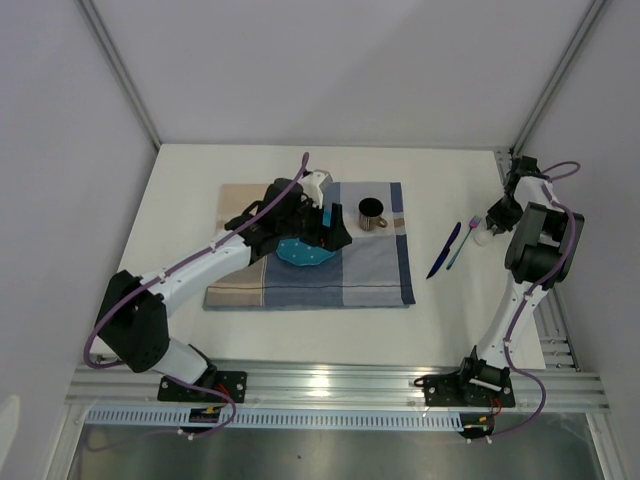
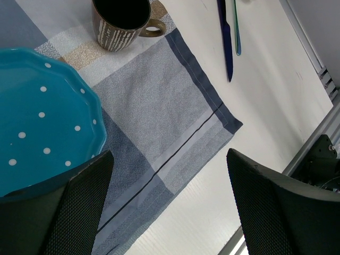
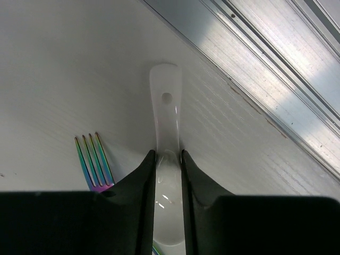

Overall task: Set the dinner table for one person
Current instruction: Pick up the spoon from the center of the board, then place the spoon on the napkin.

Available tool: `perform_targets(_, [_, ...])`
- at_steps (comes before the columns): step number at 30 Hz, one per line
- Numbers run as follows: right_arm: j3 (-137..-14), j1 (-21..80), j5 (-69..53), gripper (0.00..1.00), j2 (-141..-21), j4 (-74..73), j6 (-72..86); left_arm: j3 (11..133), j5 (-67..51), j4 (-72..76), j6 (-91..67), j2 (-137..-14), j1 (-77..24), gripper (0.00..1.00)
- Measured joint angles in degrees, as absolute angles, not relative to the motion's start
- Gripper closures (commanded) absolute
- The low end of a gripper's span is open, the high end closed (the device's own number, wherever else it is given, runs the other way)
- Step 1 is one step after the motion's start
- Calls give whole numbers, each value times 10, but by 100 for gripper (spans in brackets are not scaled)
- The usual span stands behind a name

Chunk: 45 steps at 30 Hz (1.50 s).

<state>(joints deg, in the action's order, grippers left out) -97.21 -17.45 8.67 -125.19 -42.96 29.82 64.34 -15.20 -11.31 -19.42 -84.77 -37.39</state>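
Observation:
On the white dinner table (image 1: 180, 200) lies a checked placemat (image 1: 370, 270). It carries a teal dotted plate (image 1: 305, 252) and a brown mug (image 1: 371, 212). My left gripper (image 1: 330, 228) hovers over the plate's right edge. In the left wrist view it (image 2: 169, 159) stands open and empty, with the plate (image 2: 37, 122) at left and the mug (image 2: 121, 21) at top. Right of the mat lie a dark blue knife (image 1: 443, 250) and an iridescent fork (image 1: 462, 243). My right gripper (image 3: 166, 153) is shut on a white spoon (image 3: 166, 111) beside the fork's tines (image 3: 93, 159).
An aluminium rail (image 3: 265, 64) runs along the table's right edge, close to the spoon's handle. The knife (image 2: 227, 42) and fork (image 2: 236, 32) lie parallel beyond the mat's corner. White walls enclose the table on three sides.

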Motion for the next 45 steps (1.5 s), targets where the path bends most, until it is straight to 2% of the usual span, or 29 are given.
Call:
perform_targets(3, [-972,-176,83,90,-1252,-429,298,645,-152,-114,-194,-851,-374,9])
perform_targets(4, [-973,-176,81,97,-1252,-429,298,646,-152,-114,-194,-852,-374,9])
perform_targets(6, [-977,-176,75,100,-1254,-430,298,646,-152,-114,-194,-853,-374,9])
perform_targets(13, [-978,-175,52,100,-1243,-434,297,652,-152,-116,-192,-857,-374,10])
perform_targets(21, [-978,-152,40,100,-1141,-446,286,655,-152,-119,-182,-861,-374,10])
perform_targets(27, [-964,-65,40,100,-1063,-439,278,669,-137,-129,-153,-861,-371,10])
perform_targets(35, [-891,139,46,100,-1034,-435,258,686,-102,-134,-138,-861,-340,10])
perform_targets(38, [-866,175,40,100,-1023,-440,255,687,-91,-135,-135,-861,-331,10])
perform_targets(45, [-861,187,25,100,-1010,-463,248,687,-88,-135,-133,-861,-331,10])
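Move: Lying on the table between the right hand's nearly shut fingers, the spoon sits at the hand point. The placemat's right border is about 26 cm to this hand's left and 4 cm back; the mug stands some 37 cm left, 3 cm farther out. On the way lie the fork, 9 cm left and 5 back, and the knife, 14 left and 7 back. For the left hand, the spoon is about 47 cm right, 14 ahead, 17 below. Keeping its pinch on the spoon's neck, the right hand lifts it off the table, rising about 14 cm, then sweeps some 28 cm left past the fork and knife to the mat's right border by the mug, drawing back 5 cm, sinking slightly and turning some 40 degrees counter-clockwise. The left hand, open and empty, shifts about 6 cm forward and left. ##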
